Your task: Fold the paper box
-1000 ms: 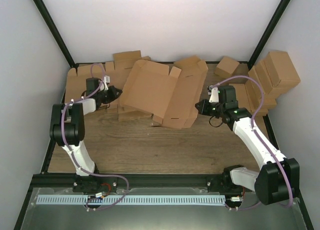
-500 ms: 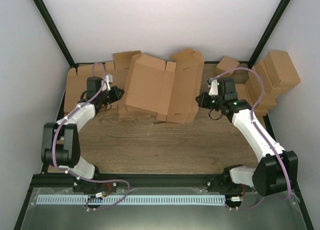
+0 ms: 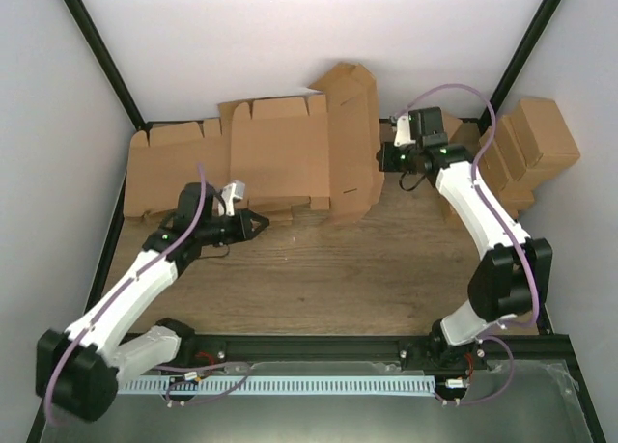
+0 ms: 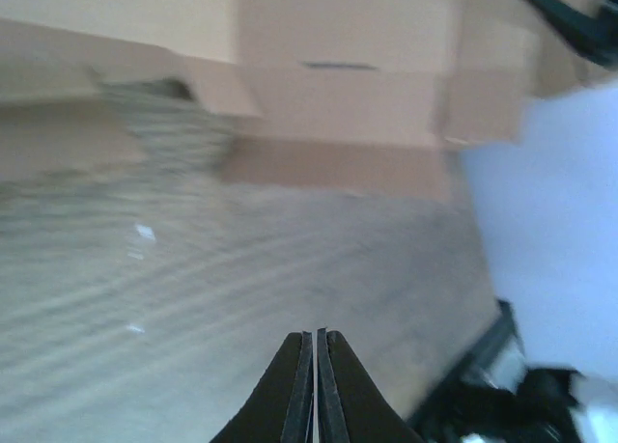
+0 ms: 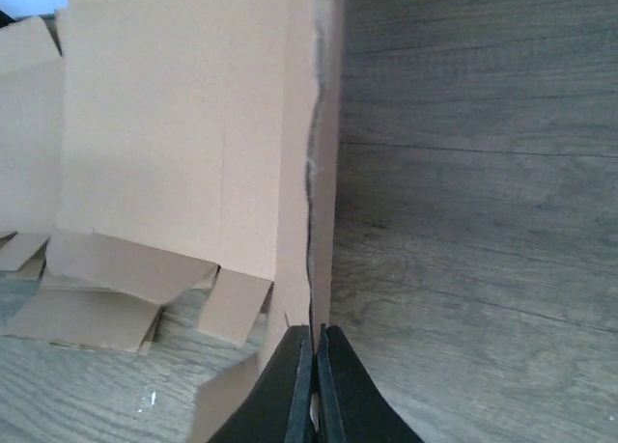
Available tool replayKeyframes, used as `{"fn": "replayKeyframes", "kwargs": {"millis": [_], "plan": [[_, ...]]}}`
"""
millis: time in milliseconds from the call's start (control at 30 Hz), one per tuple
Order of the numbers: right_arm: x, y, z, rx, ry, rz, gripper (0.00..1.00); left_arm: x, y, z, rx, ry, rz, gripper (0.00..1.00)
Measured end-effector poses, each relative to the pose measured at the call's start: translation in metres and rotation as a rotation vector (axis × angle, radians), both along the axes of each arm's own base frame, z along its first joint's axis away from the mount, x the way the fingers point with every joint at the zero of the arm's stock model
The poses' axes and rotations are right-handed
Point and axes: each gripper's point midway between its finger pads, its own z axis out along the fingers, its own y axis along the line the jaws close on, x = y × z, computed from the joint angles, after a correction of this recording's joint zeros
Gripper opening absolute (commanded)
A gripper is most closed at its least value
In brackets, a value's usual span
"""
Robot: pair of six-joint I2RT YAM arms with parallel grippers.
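Observation:
The paper box [image 3: 280, 158] is a brown die-cut blank lying open at the back of the table, its right part [image 3: 350, 139] folded upward. My right gripper [image 3: 382, 159] is shut on that raised part's right edge. In the right wrist view the gripper [image 5: 316, 339] pinches the cardboard edge [image 5: 326, 221], with the box panel [image 5: 174, 144] to the left. My left gripper [image 3: 259, 222] is shut and empty, in front of the box and apart from it. In the left wrist view the gripper [image 4: 316, 335] hangs over bare wood, with the cardboard [image 4: 338, 105] further ahead.
A pile of flat cardboard blanks [image 3: 162, 173] lies at the back left, next to the box. Several ready-made brown boxes [image 3: 529, 139] are stacked at the back right. Black frame posts [image 3: 101, 57] stand at the back corners, white walls behind.
My left arm has drawn back from the box toward the near middle of the table. My right gripper has moved back, taking the box toward the rear wall with its right part raised.

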Motion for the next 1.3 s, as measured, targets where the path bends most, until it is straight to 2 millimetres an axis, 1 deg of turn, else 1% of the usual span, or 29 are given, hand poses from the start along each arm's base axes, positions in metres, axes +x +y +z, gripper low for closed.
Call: {"fn": "replayKeyframes", "kwargs": {"millis": [67,133,167,233,333,400,533,600,700,767,800,833,933,1000,1100,1133,1167,1233,1300], "plan": [[0.008,0.000,-0.005,-0.027,0.015,0.010,0.02,-0.029,-0.016,0.022,-0.053,-0.024,-0.048,0.13],[0.018,0.004,-0.006,-0.048,0.024,0.035,0.05,-0.052,-0.023,0.046,-0.105,-0.058,-0.075,0.25],[0.024,0.006,-0.006,-0.053,0.022,0.052,0.07,-0.059,-0.022,0.056,-0.123,-0.076,-0.075,0.29],[0.036,0.013,-0.004,-0.057,0.024,0.084,0.07,-0.066,-0.013,0.069,-0.130,-0.105,-0.038,0.36],[0.052,0.023,0.002,-0.089,0.006,0.139,0.05,-0.064,-0.001,0.080,-0.099,-0.149,0.014,0.46],[0.055,0.031,0.005,-0.127,-0.008,0.172,0.01,-0.057,0.002,0.084,-0.064,-0.168,0.039,0.52],[0.045,0.053,0.017,-0.194,-0.069,0.249,0.01,-0.035,0.006,0.099,0.021,-0.217,0.078,0.59],[0.036,0.066,0.030,-0.228,-0.125,0.291,0.01,-0.027,0.011,0.119,0.051,-0.278,0.107,0.62],[0.020,0.079,0.062,-0.257,-0.229,0.336,0.01,-0.022,0.020,0.158,0.066,-0.393,0.145,0.65],[0.006,0.084,0.090,-0.244,-0.301,0.359,0.01,-0.021,0.028,0.187,0.071,-0.477,0.179,0.71],[-0.002,0.085,0.105,-0.226,-0.338,0.370,0.01,-0.021,0.032,0.196,0.077,-0.507,0.191,0.75],[-0.010,0.086,0.120,-0.204,-0.374,0.383,0.01,-0.022,0.037,0.210,0.080,-0.544,0.210,0.78],[-0.047,0.092,0.173,-0.077,-0.491,0.468,0.01,-0.027,0.050,0.243,0.095,-0.621,0.255,0.83],[-0.080,0.097,0.209,0.034,-0.570,0.546,0.01,-0.033,0.057,0.278,0.077,-0.680,0.281,0.84],[-0.127,0.101,0.253,0.165,-0.663,0.645,0.01,-0.054,0.069,0.346,0.003,-0.813,0.310,0.87],[-0.137,0.101,0.264,0.190,-0.682,0.667,0.01,-0.064,0.074,0.368,-0.027,-0.862,0.319,0.88],[-0.151,0.101,0.282,0.222,-0.708,0.696,0.01,-0.074,0.079,0.387,-0.055,-0.907,0.327,0.89],[-0.164,0.100,0.299,0.248,-0.734,0.726,0.01,-0.094,0.089,0.412,-0.096,-0.977,0.336,0.92],[-0.177,0.100,0.309,0.277,-0.743,0.763,0.01,-0.112,0.099,0.427,-0.127,-1.031,0.347,0.94]]}}
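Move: The paper box lies flattened, its right edge already pinched in my right hand: its middle is some 16 cm to the left, level in reach, and about 11 cm lower. The small box stands 15 cm right of that hand and 8 cm farther out. From my left hand, empty and shut above the bare near table, the paper box's middle is 15 cm ahead, 8 cm right, about 11 cm down; the cardboard stack is 11 cm ahead and 20 cm left. With the paper box's edge pinched between my right fingers, I ease about 5 cm forward, then lift the sheet some 30 cm while drawing well back and left, wrist tipping up and swinging counter-clockwise. My left hand backs off and climbs about 40 cm, drifting left, tipping up nearly 60 degrees and opening wide to face the raised sheet, without touching it. ##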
